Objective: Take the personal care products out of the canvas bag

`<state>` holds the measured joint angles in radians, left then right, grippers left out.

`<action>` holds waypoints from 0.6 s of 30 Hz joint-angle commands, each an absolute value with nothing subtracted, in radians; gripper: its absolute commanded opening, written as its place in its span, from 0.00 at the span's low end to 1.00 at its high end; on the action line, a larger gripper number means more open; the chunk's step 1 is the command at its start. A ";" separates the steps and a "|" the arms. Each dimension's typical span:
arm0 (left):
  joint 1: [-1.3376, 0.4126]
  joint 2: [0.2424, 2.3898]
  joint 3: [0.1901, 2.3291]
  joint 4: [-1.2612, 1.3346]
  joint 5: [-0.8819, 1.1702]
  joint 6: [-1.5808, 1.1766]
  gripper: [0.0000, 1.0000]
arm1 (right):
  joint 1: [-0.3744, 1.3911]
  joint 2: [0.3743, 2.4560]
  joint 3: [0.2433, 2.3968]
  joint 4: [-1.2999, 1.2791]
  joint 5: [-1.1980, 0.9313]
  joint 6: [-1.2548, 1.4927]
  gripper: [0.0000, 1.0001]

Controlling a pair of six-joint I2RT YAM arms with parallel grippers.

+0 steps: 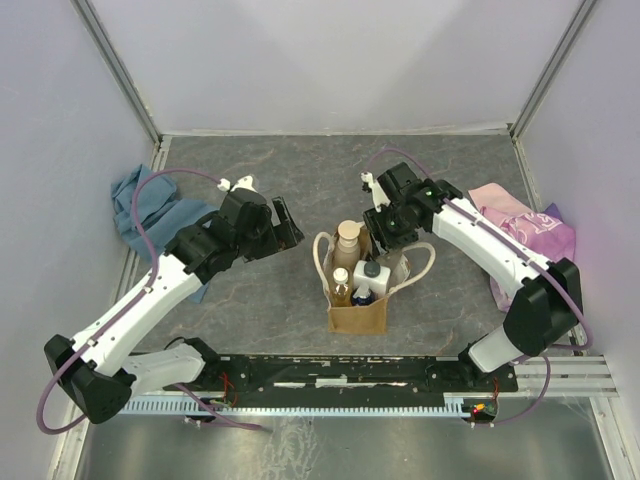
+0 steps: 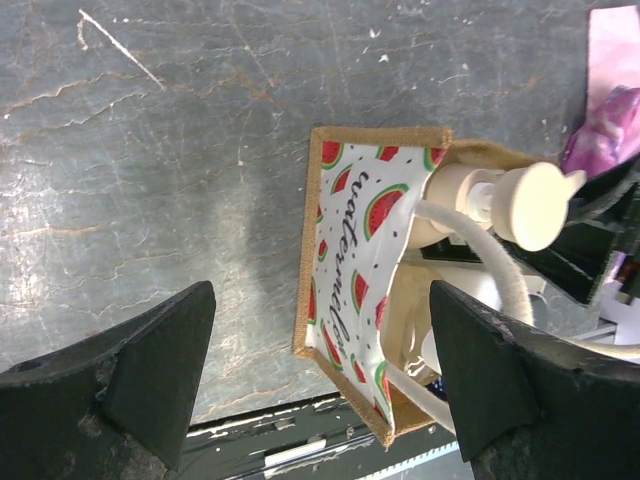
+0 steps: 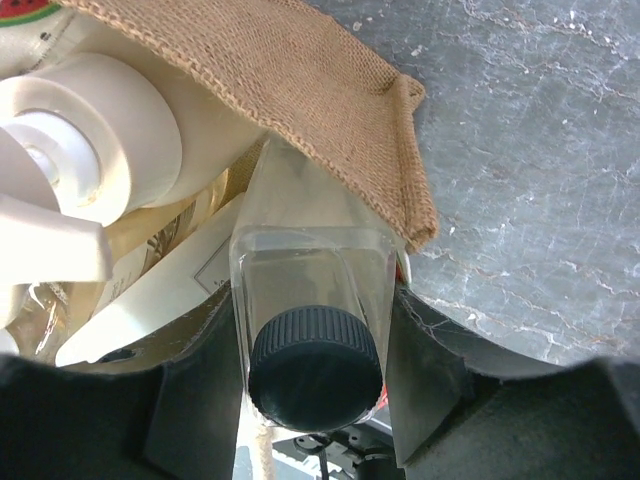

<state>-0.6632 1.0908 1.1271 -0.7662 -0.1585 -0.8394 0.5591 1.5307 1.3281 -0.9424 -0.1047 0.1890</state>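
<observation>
The canvas bag stands upright at the table's middle, a watermelon print on its outer side. A tall beige pump bottle, a small amber bottle, a white bottle with a dark cap and a dark blue one stick out of it. My right gripper reaches into the bag's right side. Its fingers press both flat sides of a clear bottle just below the dark ribbed cap. My left gripper hovers open left of the bag, holding nothing.
A blue cloth lies at the far left by the wall. A pink-purple cloth lies at the right under the right arm. The bag's cream handles loop out to both sides. Grey walls close in three sides.
</observation>
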 commanded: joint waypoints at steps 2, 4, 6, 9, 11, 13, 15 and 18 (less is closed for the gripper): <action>-0.666 1.093 1.140 -0.778 -0.181 -0.827 0.93 | 0.554 1.450 1.460 -0.955 -0.056 0.217 0.37; -0.666 1.094 1.142 -0.778 -0.183 -0.824 0.93 | 0.553 1.443 1.494 -0.958 -0.051 0.225 0.41; -0.666 1.096 1.146 -0.779 -0.185 -0.818 0.93 | 0.553 1.450 1.541 -0.973 -0.048 0.228 0.42; -0.665 1.101 1.147 -0.781 -0.183 -0.816 0.93 | 0.554 1.471 1.628 -1.006 -0.028 0.229 0.40; -0.666 1.100 1.145 -0.781 -0.181 -0.818 0.93 | 0.553 1.485 1.688 -1.022 0.001 0.225 0.39; -0.666 1.099 1.140 -0.782 -0.180 -0.821 0.93 | 0.552 1.501 1.749 -1.035 0.033 0.215 0.39; -0.666 1.096 1.138 -0.784 -0.181 -0.821 0.93 | 0.551 1.521 1.819 -1.052 0.072 0.205 0.39; -0.665 1.095 1.143 -0.792 -0.183 -0.822 0.93 | 0.537 1.554 1.911 -1.077 0.105 0.197 0.39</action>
<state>-0.6632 1.1034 1.1267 -0.7845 -0.1585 -0.8394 0.5591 1.5452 1.7515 -1.1450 -0.0135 0.2157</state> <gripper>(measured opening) 0.934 0.568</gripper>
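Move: Already pinched at the neck in the right hand, the clear black-capped bottle still stands in the canvas bag, its middle some 6 cm below that hand. The beige bottle is about 8 cm to the hand's left and 1 cm back; the white bottle 3 cm left and 6 cm back; the bag's middle 6 cm left, 6 cm back. From the left hand the clear bottle lies roughly 18 cm right, 2 cm ahead and 14 cm lower. Drawing the clear bottle up out of the bag's far right corner, the right hand starts slowly, then rises ever faster, about 12 cm in all, easing some 3 cm forward late in the lift. It keeps its pinch at the neck while the wrist tilts about 12 degrees, swinging the fingertips and the bottle's foot outward. ##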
